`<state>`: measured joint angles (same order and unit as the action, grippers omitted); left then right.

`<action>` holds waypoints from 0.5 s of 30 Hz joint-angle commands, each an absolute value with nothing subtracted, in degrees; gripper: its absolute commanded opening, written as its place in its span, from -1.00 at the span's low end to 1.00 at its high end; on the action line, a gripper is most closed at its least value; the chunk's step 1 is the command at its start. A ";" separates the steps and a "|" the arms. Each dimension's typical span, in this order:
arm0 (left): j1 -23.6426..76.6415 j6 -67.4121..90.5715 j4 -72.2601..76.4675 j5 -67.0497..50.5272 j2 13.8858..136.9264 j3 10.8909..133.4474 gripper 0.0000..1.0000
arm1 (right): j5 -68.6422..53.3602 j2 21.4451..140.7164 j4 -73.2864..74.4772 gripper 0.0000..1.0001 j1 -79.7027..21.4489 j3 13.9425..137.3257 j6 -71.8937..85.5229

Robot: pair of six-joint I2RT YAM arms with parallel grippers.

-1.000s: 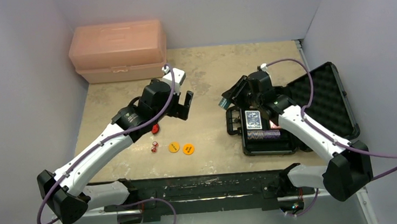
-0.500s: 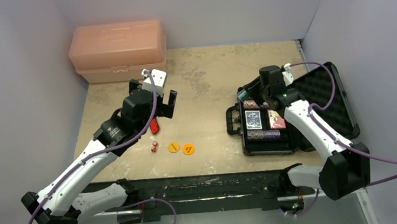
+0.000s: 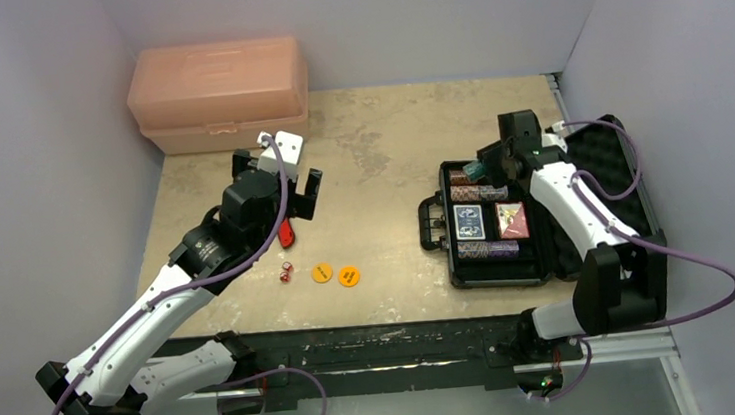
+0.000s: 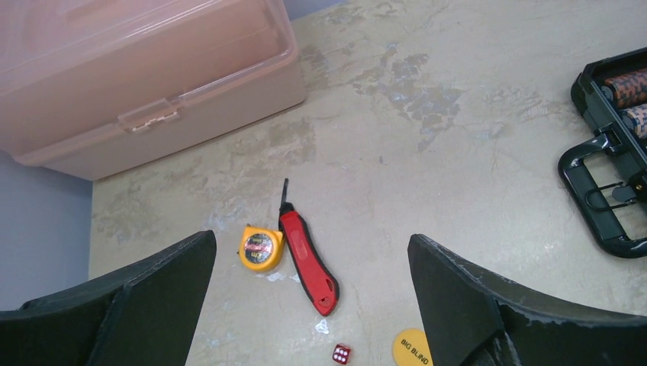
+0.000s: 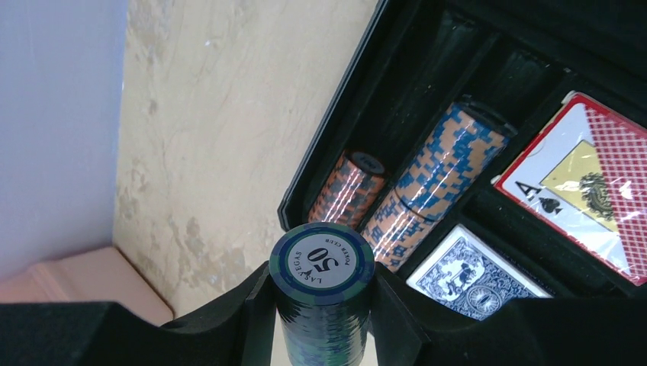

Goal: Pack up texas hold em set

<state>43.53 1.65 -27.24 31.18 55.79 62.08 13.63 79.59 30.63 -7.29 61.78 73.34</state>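
The black case [image 3: 495,273] lies open at the right, its foam lid [image 3: 610,174] to the right of it. It holds rows of striped chips [image 3: 478,194], a blue deck [image 3: 469,223] and a red deck [image 3: 512,220]. My right gripper [image 3: 477,171] hovers over the case's far left corner, shut on a stack of dark blue-green chips [image 5: 324,297]. Two orange discs [image 3: 322,272] and two red dice [image 3: 287,271] lie on the table left of centre. My left gripper [image 4: 313,305] hangs open and empty above the table, just behind them.
A red utility knife [image 4: 309,259] and a yellow tape measure [image 4: 261,248] lie under the left gripper. A peach toolbox [image 3: 218,95] stands shut at the back left. The case's handle [image 3: 429,224] juts toward the table's middle. Walls close in on three sides.
The right gripper has carried the chip stack right and back, to over the case's far left corner. The left gripper has drifted left, staying open.
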 commanded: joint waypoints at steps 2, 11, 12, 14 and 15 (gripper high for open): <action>43.60 0.26 -24.88 32.20 54.65 61.67 0.93 | 17.04 79.58 29.40 -1.00 -4.19 65.29 78.47; 43.65 0.26 -24.78 32.16 54.32 61.55 0.93 | 16.32 83.58 29.21 -1.00 -0.89 66.55 81.06; 43.64 0.26 -24.73 32.13 54.32 61.52 0.93 | 16.31 84.20 29.14 -1.00 -0.54 66.73 81.24; 43.60 0.26 -24.67 32.16 54.36 61.53 0.93 | 16.22 85.25 28.88 -1.00 -0.20 67.15 81.46; 43.64 0.26 -24.69 32.17 54.40 61.52 0.92 | 16.20 85.78 28.96 -1.00 -0.18 67.41 81.69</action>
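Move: The gap I'm taking the held teal chip roll to, the empty right part of the case's farthest slot, is about 5 cm to my right hand's right, 2 cm ahead and 7 cm below. The short red chip roll in that slot lies some 3 cm left and 2 cm ahead; the next slot's chip rolls are 3 cm back and 1 cm right, the blue card deck 10 cm back and 3 cm left. From my left hand that gap is roughly 48 cm right and 10 cm ahead. Still pinching the teal chip roll, I carry it with my right hand about 4.5 cm to the right, past the open end of the short red roll, and ease it down some 2.5 cm with a slight forward drift towards the empty part of the farthest slot. As I go I turn the wrist clockwise about 10 degrees to bring the roll into line; my fingers keep their grip. ##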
